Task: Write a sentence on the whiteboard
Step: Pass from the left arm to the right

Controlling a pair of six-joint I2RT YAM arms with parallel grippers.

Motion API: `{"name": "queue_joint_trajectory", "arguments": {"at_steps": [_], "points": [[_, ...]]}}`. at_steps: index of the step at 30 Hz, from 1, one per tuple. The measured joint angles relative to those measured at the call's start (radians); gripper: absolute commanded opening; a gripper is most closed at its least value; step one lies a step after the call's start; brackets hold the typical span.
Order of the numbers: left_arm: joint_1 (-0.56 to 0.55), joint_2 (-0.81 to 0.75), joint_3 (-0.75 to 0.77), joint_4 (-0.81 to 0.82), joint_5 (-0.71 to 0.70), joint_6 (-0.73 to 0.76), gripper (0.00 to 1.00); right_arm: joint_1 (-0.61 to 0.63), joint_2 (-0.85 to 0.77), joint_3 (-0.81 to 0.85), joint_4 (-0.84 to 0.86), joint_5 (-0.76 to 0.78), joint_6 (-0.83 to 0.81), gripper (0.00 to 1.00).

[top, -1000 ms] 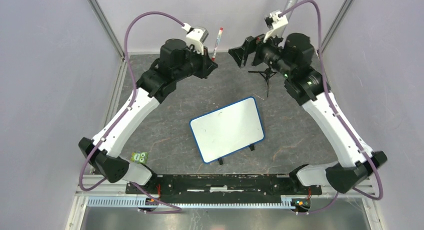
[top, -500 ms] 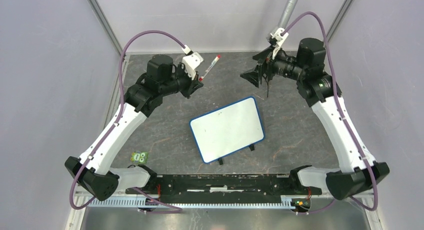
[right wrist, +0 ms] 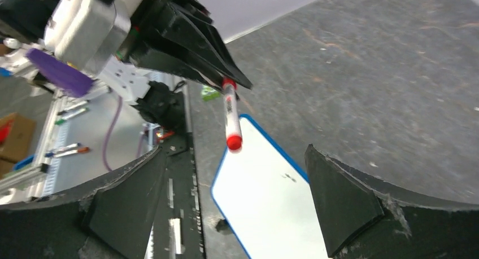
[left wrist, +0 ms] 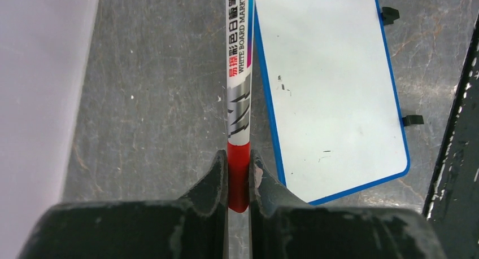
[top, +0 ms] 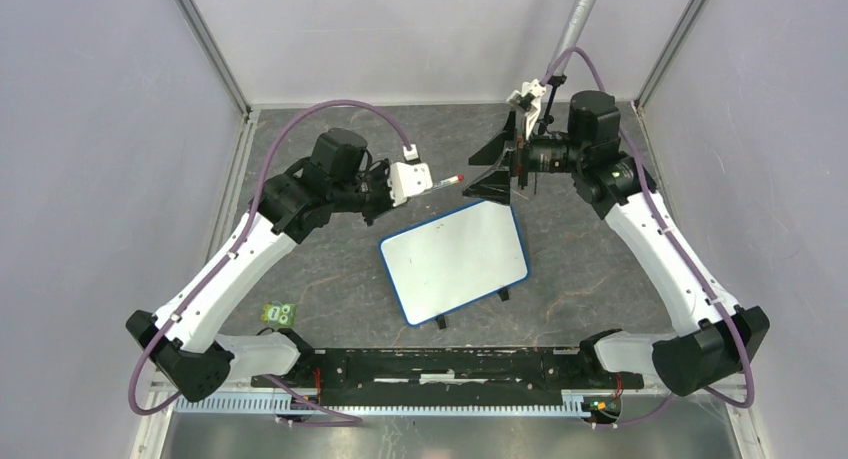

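Observation:
The whiteboard (top: 453,260), white with a blue rim, lies tilted on the grey tabletop; its face (left wrist: 333,90) carries only a few dark specks and no sentence shows on it. My left gripper (top: 433,186) is shut on the red cap of a whiteboard marker (left wrist: 239,73), which points right, above the board's far left edge. The marker's red rear end (right wrist: 234,141) hangs level with the tips of my right gripper (right wrist: 234,152), which stands open and faces it, touching nothing. From above, that right gripper (top: 470,179) is just right of the marker's rear end.
A small green object (top: 280,314) lies near the left arm's base. A black rail (top: 440,364) runs along the near edge. A grey pole (top: 580,9) rises at the back right, and enclosure walls close in both sides.
The left arm swung the marker down from upright to level, pointing right over the board's far edge. The right gripper, still open, moved left and down to meet the marker's rear end.

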Motion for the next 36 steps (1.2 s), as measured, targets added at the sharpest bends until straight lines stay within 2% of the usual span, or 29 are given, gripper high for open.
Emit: {"name": "queue_joint_trajectory", "arguments": {"at_steps": [3, 9, 14, 21, 30, 36], "points": [[-0.042, -0.006, 0.000, 0.000, -0.026, 0.047, 0.02, 0.042, -0.001, -0.037, 0.069, -0.015, 0.080, 0.98], [-0.111, -0.006, 0.000, 0.000, -0.071, 0.087, 0.02, 0.090, 0.035, -0.103, 0.141, -0.028, 0.201, 0.81], [-0.138, -0.006, 0.000, 0.001, -0.100, 0.131, 0.02, 0.114, 0.052, -0.142, 0.182, -0.036, 0.263, 0.71], [-0.179, 0.014, 0.000, -0.003, -0.154, 0.173, 0.02, 0.140, 0.058, -0.158, 0.186, -0.035, 0.285, 0.51], [-0.206, 0.059, 0.000, -0.004, -0.232, 0.177, 0.02, 0.154, 0.058, -0.170, 0.158, 0.000, 0.264, 0.37], [-0.213, 0.078, 0.002, -0.011, -0.254, 0.177, 0.02, 0.156, 0.058, -0.177, 0.120, 0.046, 0.231, 0.34]]}}
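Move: The marker is already pinched at one end in the left gripper, its free end reaching right and up. The open right gripper, where it goes, is about 9 cm to the left hand's right, 2 cm ahead and 7 cm higher. From the right hand, the marker's middle lies roughly 5 cm left, 1 cm back and 3 cm lower; the whiteboard's middle is some 17 cm back, 2 cm left and 34 cm below. Bring the right gripper left and back over the marker's free end, then mostly down, sinking about 7 cm in all while rolling some 20 degrees, and narrow its fingers to about a third open around the barrel. Keep the left gripper shut on the marker's end, easing it about 2.5 cm right, then as far down, dipping the free end. ##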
